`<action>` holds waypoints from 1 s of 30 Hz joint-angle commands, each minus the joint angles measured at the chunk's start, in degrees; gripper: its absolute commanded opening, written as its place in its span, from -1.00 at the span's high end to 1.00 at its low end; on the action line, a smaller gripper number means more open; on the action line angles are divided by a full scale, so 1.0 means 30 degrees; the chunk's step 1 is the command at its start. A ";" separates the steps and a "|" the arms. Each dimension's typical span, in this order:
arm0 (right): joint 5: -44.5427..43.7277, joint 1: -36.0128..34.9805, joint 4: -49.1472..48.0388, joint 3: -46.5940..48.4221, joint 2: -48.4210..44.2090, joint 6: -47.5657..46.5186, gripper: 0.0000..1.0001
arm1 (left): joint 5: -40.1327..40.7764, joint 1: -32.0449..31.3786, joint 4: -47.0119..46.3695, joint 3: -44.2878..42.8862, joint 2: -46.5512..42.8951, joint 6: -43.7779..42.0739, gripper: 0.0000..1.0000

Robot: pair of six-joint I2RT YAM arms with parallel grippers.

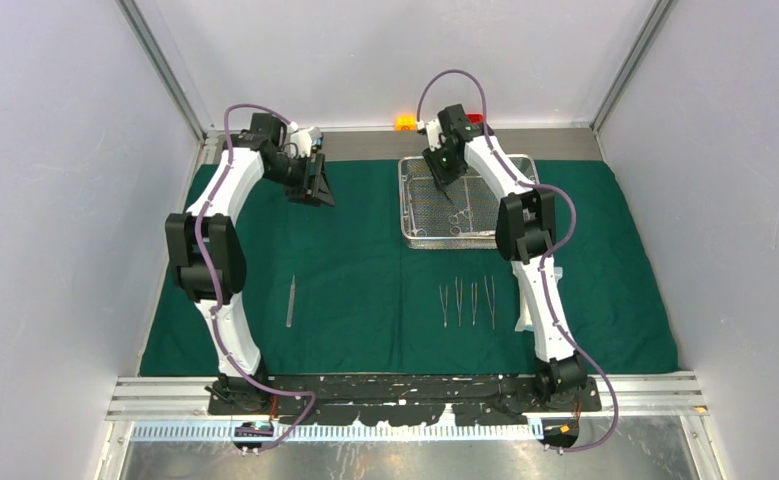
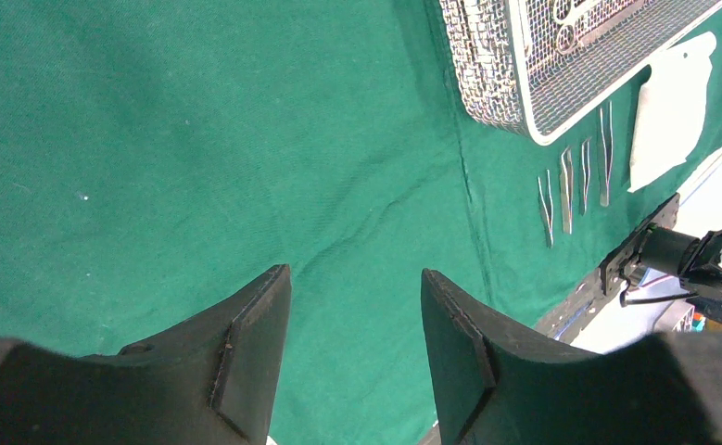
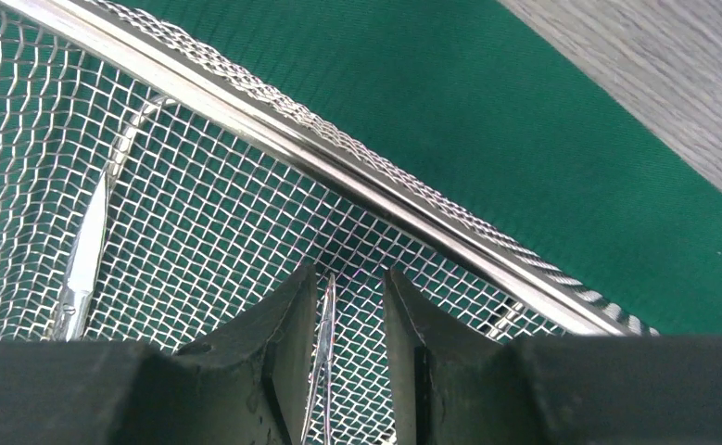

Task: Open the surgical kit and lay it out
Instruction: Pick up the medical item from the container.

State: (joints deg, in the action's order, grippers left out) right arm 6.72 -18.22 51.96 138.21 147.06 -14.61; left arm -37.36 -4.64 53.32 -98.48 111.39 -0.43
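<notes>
The dark green cloth [image 1: 365, 260] lies spread flat over the table. The silver wire-mesh tray [image 1: 412, 200] stands on it at the back right. My right gripper [image 3: 348, 273] is down inside the tray [image 3: 338, 171], jaws open. A slim steel instrument [image 3: 324, 324] lies on the mesh between its fingers, close to the left one. Another steel instrument [image 3: 83, 260] rests further left in the tray. Several instruments [image 1: 467, 300] lie in a row on the cloth in front of the tray, and a lone scalpel handle lies at the left. My left gripper [image 2: 354, 272] hangs open and empty over bare cloth at the back left.
Small orange [image 1: 405, 122] and red [image 1: 475, 118] blocks sit behind the tray at the back edge. The right arm's white link [image 1: 530, 295] runs just right of the laid-out row. Metal rails border the cloth at the front.
</notes>
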 commanded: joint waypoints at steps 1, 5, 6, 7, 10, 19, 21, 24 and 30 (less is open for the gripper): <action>0.0203 -0.0284 -0.0278 0.0596 0.0011 0.0165 0.24 | -0.0493 -0.0063 0.0039 -0.0309 -0.0123 -0.0096 -0.11; -0.0047 -0.0341 -0.0213 0.0286 0.0123 0.0035 0.28 | -0.0472 -0.0063 0.0068 -0.0258 -0.0133 -0.0114 -0.11; -0.0117 -0.0336 -0.0264 0.0038 0.0085 -0.0055 0.31 | -0.0477 -0.0063 0.0083 -0.0237 -0.0166 -0.0110 -0.11; -0.0188 -0.0321 -0.0270 -0.0141 0.0062 -0.0110 0.34 | -0.0467 -0.0063 0.0074 -0.0227 -0.0174 -0.0124 -0.11; -0.0240 -0.0315 -0.0254 -0.0654 -0.0085 -0.0266 0.48 | -0.0465 -0.0063 0.0070 -0.0193 -0.0175 -0.0151 -0.11; -0.0357 -0.0313 -0.0061 -0.1234 -0.0233 -0.0634 0.85 | -0.0487 -0.0063 0.0070 -0.0163 -0.0205 -0.0122 -0.11; -0.0365 -0.0304 -0.0061 -0.1147 -0.0313 -0.0617 0.92 | -0.0464 -0.0063 0.0068 -0.0178 -0.0213 -0.0123 -0.11; -0.0399 -0.0293 -0.0066 -0.0773 -0.0602 -0.0612 0.99 | -0.0396 -0.0078 0.0068 -0.0220 -0.0163 -0.0122 -0.11; -0.0561 -0.0268 -0.0064 0.0351 -0.1784 -0.0618 0.99 | -0.0271 -0.0063 0.0069 -0.0351 -0.0082 -0.0136 -0.11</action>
State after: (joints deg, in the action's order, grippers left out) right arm 6.76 -19.07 50.76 136.40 146.74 -15.62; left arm -37.34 -4.64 53.43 -98.48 111.42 -0.43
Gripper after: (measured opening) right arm 0.017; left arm 0.556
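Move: The medical item, a slim scissor-like tool, lies in the container with its blade end already between the right hand's open fingertips. Its middle is about 4 cm back and 2 cm to the right, 1 cm below. Another pair of scissors lies some 5 cm left and 5 cm back, and crosswise scissors about 10 cm back and 7 cm right, at similar height. From the left hand, the item's middle is some 21 cm right, 9 cm ahead and 12 cm lower. The medical item's blade end is what the right fingers close on: pointing steeply down inside the container, the hand eases the last 1 cm or so down to it, then drifts about 1 cm to the left as the fingers go from well under half open to fully shut, seemingly pinching the slim blades. The wrist hardly turns, and the hand then stays low. ##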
